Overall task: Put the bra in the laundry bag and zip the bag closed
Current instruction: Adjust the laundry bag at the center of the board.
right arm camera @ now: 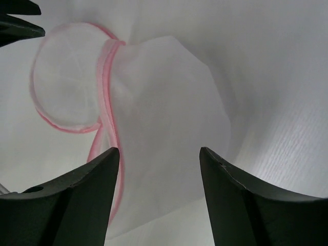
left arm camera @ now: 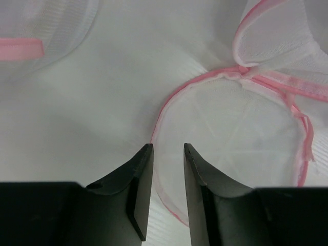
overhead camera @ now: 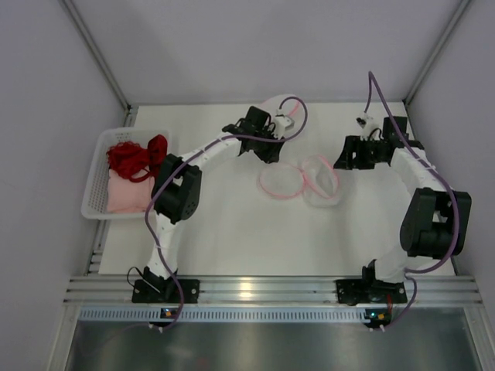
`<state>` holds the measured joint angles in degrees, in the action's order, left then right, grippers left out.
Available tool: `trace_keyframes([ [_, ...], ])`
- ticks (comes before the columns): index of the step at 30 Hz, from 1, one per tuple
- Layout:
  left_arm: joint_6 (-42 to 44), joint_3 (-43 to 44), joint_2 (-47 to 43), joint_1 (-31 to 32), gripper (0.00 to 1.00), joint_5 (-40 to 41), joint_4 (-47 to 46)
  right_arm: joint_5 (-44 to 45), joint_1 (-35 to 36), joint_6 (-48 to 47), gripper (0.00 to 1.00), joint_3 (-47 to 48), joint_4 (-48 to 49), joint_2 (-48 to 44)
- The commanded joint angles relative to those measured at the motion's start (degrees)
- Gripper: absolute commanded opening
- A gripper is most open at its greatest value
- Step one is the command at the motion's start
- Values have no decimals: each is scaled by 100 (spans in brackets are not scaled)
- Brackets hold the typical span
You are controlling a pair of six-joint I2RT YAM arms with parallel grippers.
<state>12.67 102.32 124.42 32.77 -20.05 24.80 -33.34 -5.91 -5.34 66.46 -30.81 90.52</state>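
The laundry bag (overhead camera: 319, 182) is white mesh with pink trim and lies flat mid-table, its round flap (overhead camera: 280, 182) spread to the left. A red bra (overhead camera: 138, 156) rests on pink fabric in the white basket (overhead camera: 94, 185) at the left, far from both grippers. My left gripper (overhead camera: 272, 151) hovers at the flap's far-left rim. In the left wrist view it (left arm camera: 168, 146) stands slightly open, the pink rim (left arm camera: 163, 110) running beneath the gap, nothing pinched. My right gripper (overhead camera: 341, 158) is open just right of the bag. In its wrist view it (right arm camera: 160, 149) is wide above the mesh (right arm camera: 169, 102).
Another pink-trimmed mesh piece (overhead camera: 280, 103) lies behind the left gripper, its pink band (left arm camera: 20, 48) showing in the left wrist view. Grey walls close in the table on three sides. The left gripper's dark tip (right arm camera: 18, 25) shows in the right wrist view.
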Motion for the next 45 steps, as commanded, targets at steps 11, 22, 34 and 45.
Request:
trace_keyframes([
  [11,-370,-598,-962,-430,44,-7,-19,-647,284,-63,57,412,-268,63],
  [22,-1239,-1153,-2114,-1132,57,-851,113,537,749,-406,25,508,-417,361],
  [34,-1347,-1452,-3055,-3504,60,-1010,965,2154,644,-906,0,676,-57,-490],
  [45,-776,-1408,-3117,-4780,64,-799,1519,2710,56,-1355,0,544,180,-825],
])
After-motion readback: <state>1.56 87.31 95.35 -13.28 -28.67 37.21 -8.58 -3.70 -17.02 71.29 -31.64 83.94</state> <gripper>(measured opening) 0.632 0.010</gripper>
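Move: The laundry bag's body lies about 6 cm left of the right hand, 3 cm back and 6 below. Its open lid is roughly 20 cm to that hand's left, 1 cm back. The bra is some 44 cm left of the left hand, 2 ahead and 5 below; the pink cloth lies 46 left and 10 back. The lid sits 4 cm to the left hand's right and 3 back. The laundry bag's pink rim gets pinched by the right hand, which eases about 3.5 cm left onto it, shuts its fingers, then draws the rim some 10 cm right, up and a little forward, rolling left side down. The left hand leaves the lid, rises and sweeps about 36 cm left towards the bra, turning counter-clockwise and opening wider. ##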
